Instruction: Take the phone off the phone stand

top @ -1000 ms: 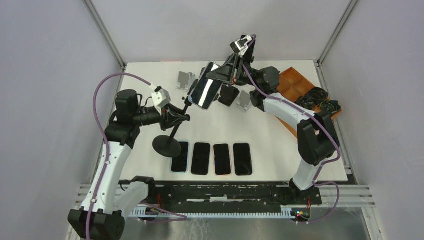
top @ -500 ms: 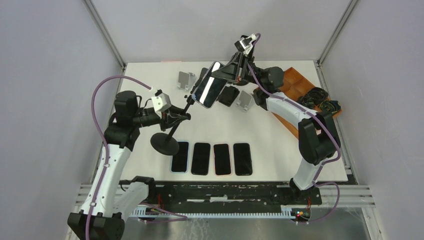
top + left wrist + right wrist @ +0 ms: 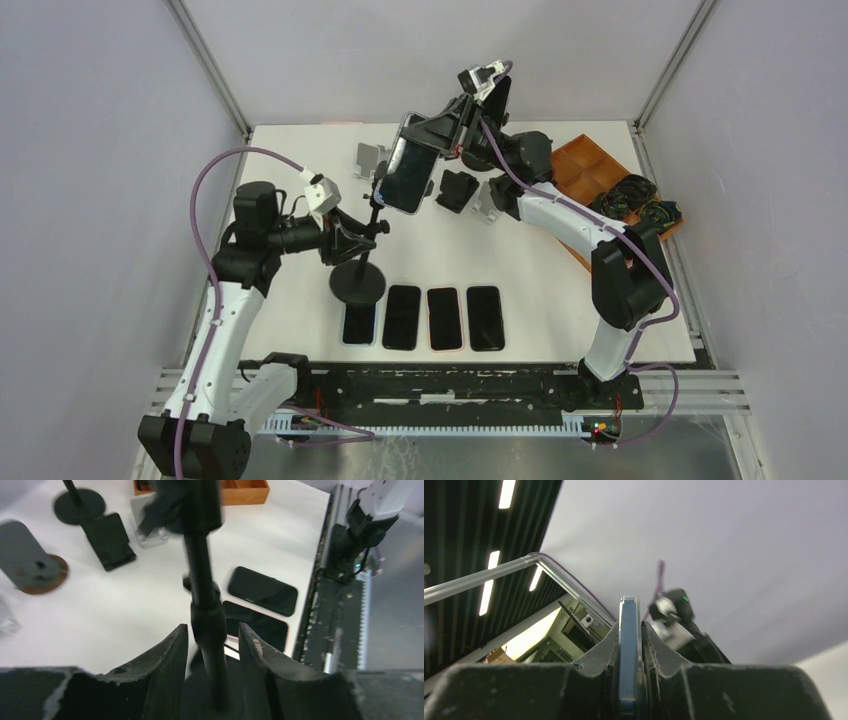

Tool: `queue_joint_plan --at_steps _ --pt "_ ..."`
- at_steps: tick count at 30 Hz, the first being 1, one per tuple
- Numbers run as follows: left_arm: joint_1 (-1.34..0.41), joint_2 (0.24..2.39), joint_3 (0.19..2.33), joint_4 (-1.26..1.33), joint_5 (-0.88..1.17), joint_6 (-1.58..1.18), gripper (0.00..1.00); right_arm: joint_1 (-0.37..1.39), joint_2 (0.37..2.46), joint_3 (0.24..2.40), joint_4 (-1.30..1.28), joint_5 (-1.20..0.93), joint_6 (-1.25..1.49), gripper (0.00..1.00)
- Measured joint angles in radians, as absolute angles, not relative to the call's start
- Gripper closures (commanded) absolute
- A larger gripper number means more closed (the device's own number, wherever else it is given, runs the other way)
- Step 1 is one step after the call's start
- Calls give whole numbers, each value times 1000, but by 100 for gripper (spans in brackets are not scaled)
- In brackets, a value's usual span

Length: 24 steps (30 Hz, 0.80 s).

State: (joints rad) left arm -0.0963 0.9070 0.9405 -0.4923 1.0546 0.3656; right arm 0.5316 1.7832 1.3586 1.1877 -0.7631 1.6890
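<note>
The phone (image 3: 405, 175), dark-screened in a blue case, is raised above the back of the table with my right gripper (image 3: 440, 132) shut on its upper end. The right wrist view shows the phone (image 3: 629, 650) edge-on, pinched between both fingers. The black phone stand (image 3: 358, 283) is upright with its round base off the table, its pole rising to just below the phone. I cannot tell whether the stand's head still touches the phone. My left gripper (image 3: 366, 234) is open around the pole (image 3: 202, 580), which runs between its fingers (image 3: 170, 655) with a gap on each side.
Several dark phones (image 3: 443, 318) lie in a row near the front edge, and the stand's base overlaps the leftmost one. Small desk stands (image 3: 372, 158) (image 3: 458, 190) (image 3: 487, 200) sit at the back. A wooden tray (image 3: 590, 165) with cables (image 3: 635, 200) is at the right.
My left gripper has loosened from its grip on the pole. The stand went from tilted to upright, its base shifting right. The right gripper lifted the phone up and slightly back.
</note>
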Motion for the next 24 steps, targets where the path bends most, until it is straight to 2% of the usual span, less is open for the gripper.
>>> queue_joint_plan --at_steps 2,3,6,7,8,15,24 --pt "-96 934 938 -499 1057 299 44 562 1795 1425 1188 -710 1680 100" --pt "-97 948 937 -495 1057 265 39 576 1799 1462 1188 -685 1677 100" --pt "-97 971 937 -461 1055 170 11 608 1802 1543 1189 -643 1670 100" --pt "-97 973 936 -437 1054 124 4 614 1802 1562 1189 -634 1670 100" --pt "-97 973 935 -414 1052 91 2 622 1802 1580 1190 -621 1668 100" --pt "-97 972 966 -306 1052 -64 0 640 1800 1588 1151 -598 1645 100" --pt "-103 985 1076 -239 1108 -93 1 695 1815 1572 1105 -600 1609 100"
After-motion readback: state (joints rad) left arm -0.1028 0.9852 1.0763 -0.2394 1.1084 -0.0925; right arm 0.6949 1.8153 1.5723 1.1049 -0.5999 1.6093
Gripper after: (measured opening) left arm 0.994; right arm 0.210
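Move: The phone stand's pole stands loosely between my part-open left fingers, only a centimetre or so right of the left hand point. The phone, still clamped on top, is about 4 cm ahead, 8 cm right and 12 cm up. On the table some 26 cm below and 4 cm back lie two phones, the leftmost about 5 cm left, the second about 4 cm right. From my right hand, which pinches the phone, the pole is roughly 9 cm back, 11 cm left, 17 cm down. I spread my left fingers from part open to fully wide around the stand's pole, dip a centimetre, then rise to end some 7 cm up, tipping the fingertips up to nearly level. My right hand keeps its pinch on the phone and swings it up about 9 cm while drawing back, then eases down a little and left, towards my left hand. ##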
